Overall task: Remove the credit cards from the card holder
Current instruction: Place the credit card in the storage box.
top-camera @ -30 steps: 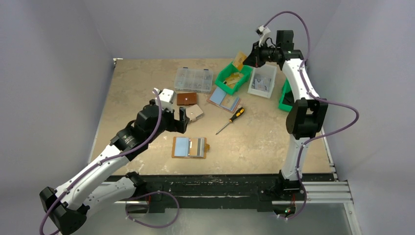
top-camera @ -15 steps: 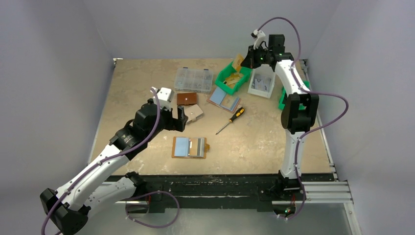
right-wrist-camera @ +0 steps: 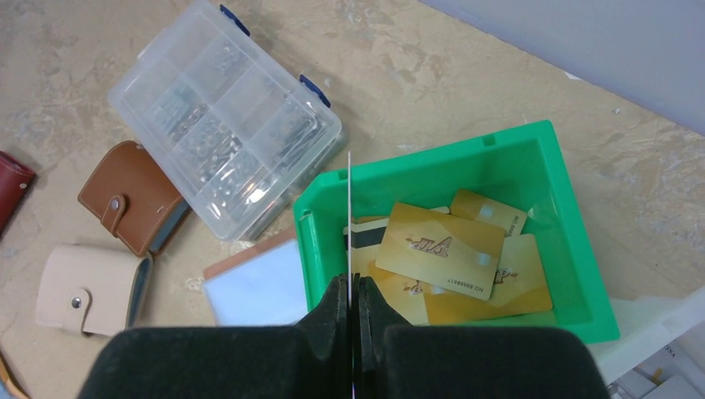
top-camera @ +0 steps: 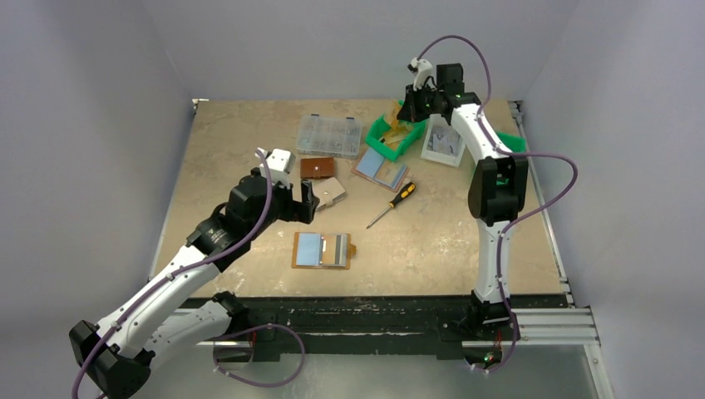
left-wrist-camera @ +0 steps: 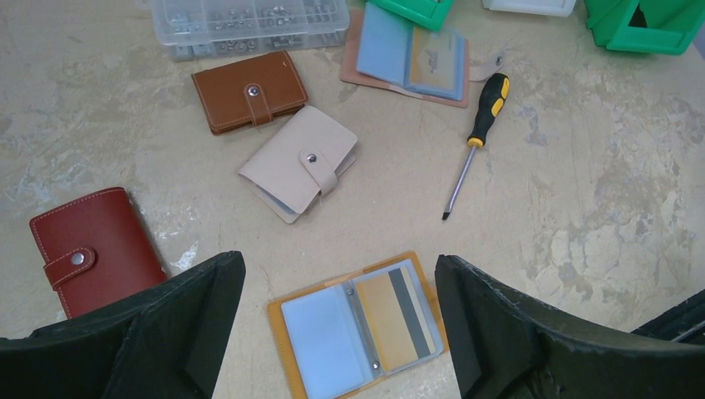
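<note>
The mustard card holder (top-camera: 322,249) lies open on the table near the front edge. In the left wrist view the card holder (left-wrist-camera: 357,326) shows a pale blue sleeve on its left half. A gold credit card with a grey stripe (left-wrist-camera: 397,307) sits in its right sleeve. My left gripper (left-wrist-camera: 337,274) hangs above it, open and holding nothing. My right gripper (right-wrist-camera: 351,287) is shut on a credit card (right-wrist-camera: 349,216), seen edge-on as a thin line. It is above the far-left part of a green bin (right-wrist-camera: 574,274) that holds several gold cards (right-wrist-camera: 441,249). Seen from above, the right gripper (top-camera: 408,110) is at the back of the table.
A clear parts box (top-camera: 330,135), a brown wallet (top-camera: 317,168), a beige wallet (top-camera: 332,191) and a pinkish open holder (top-camera: 381,169) lie behind the card holder. A screwdriver (top-camera: 392,204) lies to its right. A red wallet (left-wrist-camera: 96,249) is under my left arm. A white tray (top-camera: 443,143) stands beside the green bin.
My right arm has swung left with its card, from beyond the green bin's far side to above it. The left arm has hardly moved.
</note>
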Tool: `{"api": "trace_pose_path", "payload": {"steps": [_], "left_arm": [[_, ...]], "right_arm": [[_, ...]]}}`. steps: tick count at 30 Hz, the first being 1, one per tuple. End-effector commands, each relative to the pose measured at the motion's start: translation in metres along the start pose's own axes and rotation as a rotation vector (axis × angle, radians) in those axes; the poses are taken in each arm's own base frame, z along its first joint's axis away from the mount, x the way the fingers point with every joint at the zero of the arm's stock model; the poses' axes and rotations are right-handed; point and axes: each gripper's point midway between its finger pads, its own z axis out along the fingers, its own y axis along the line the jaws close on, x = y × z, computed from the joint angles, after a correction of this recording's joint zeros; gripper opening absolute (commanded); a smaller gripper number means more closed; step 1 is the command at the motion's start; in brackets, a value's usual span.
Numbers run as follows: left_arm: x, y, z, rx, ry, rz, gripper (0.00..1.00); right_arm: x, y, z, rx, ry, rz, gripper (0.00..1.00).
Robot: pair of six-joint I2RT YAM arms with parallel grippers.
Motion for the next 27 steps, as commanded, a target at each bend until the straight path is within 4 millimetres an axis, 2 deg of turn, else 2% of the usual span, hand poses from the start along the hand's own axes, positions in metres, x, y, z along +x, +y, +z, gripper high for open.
{"api": "trace_pose_path", "payload": {"steps": [1, 16, 19, 21, 23, 24, 27], "left_arm": [[-0.014, -0.003, -0.002, 0.022, -0.053, -0.003, 0.91], [-0.014, -0.002, -0.002, 0.024, -0.053, -0.006, 0.91], [-0.013, -0.002, -0.001, 0.022, -0.051, -0.007, 0.91], [-0.013, -0.001, -0.001, 0.022, -0.050, -0.008, 0.91], [-0.013, -0.001, -0.001, 0.022, -0.049, -0.008, 0.91], [-0.012, -0.001, 0.000, 0.021, -0.048, -0.009, 0.91], [-0.012, 0.000, 0.000, 0.017, -0.048, -0.007, 0.91]], "right_arm": [[-0.020, -0.003, -0.003, 0.031, -0.047, -0.047, 0.02], [0.010, -0.001, 0.015, -0.004, 0.008, 0.017, 0.05], [0.015, -0.004, 0.019, 0.011, 0.014, 0.034, 0.11], [0.017, -0.019, 0.022, 0.102, 0.023, 0.040, 0.27], [0.013, -0.045, 0.019, 0.274, 0.025, 0.027, 0.29], [0.009, -0.056, 0.015, 0.349, 0.021, 0.016, 0.38], [-0.011, -0.075, -0.004, 0.484, -0.015, -0.007, 0.46]]}}
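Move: Below the right hand, which still pinches the card on edge, the green storage box has its middle about 4 cm ahead, 1 cm to the right and 12 cm down. The white tray stands some 2 cm ahead and 15 cm to the right, the blue-and-pink card holder about 8 cm back and 4 cm left, the clear parts case roughly 3 cm ahead and 19 cm left. From the left hand the storage box is about 37 cm ahead, 24 cm right. Opening over the green storage box, the right fingers let go of the credit card after a brief steady hold and part to just under half their range. The hand sinks about 5.5 cm towards the box as they spread, easing some 2 cm forward and right late on, with the wrist turning about 10 degrees clockwise and its left side dipping. ##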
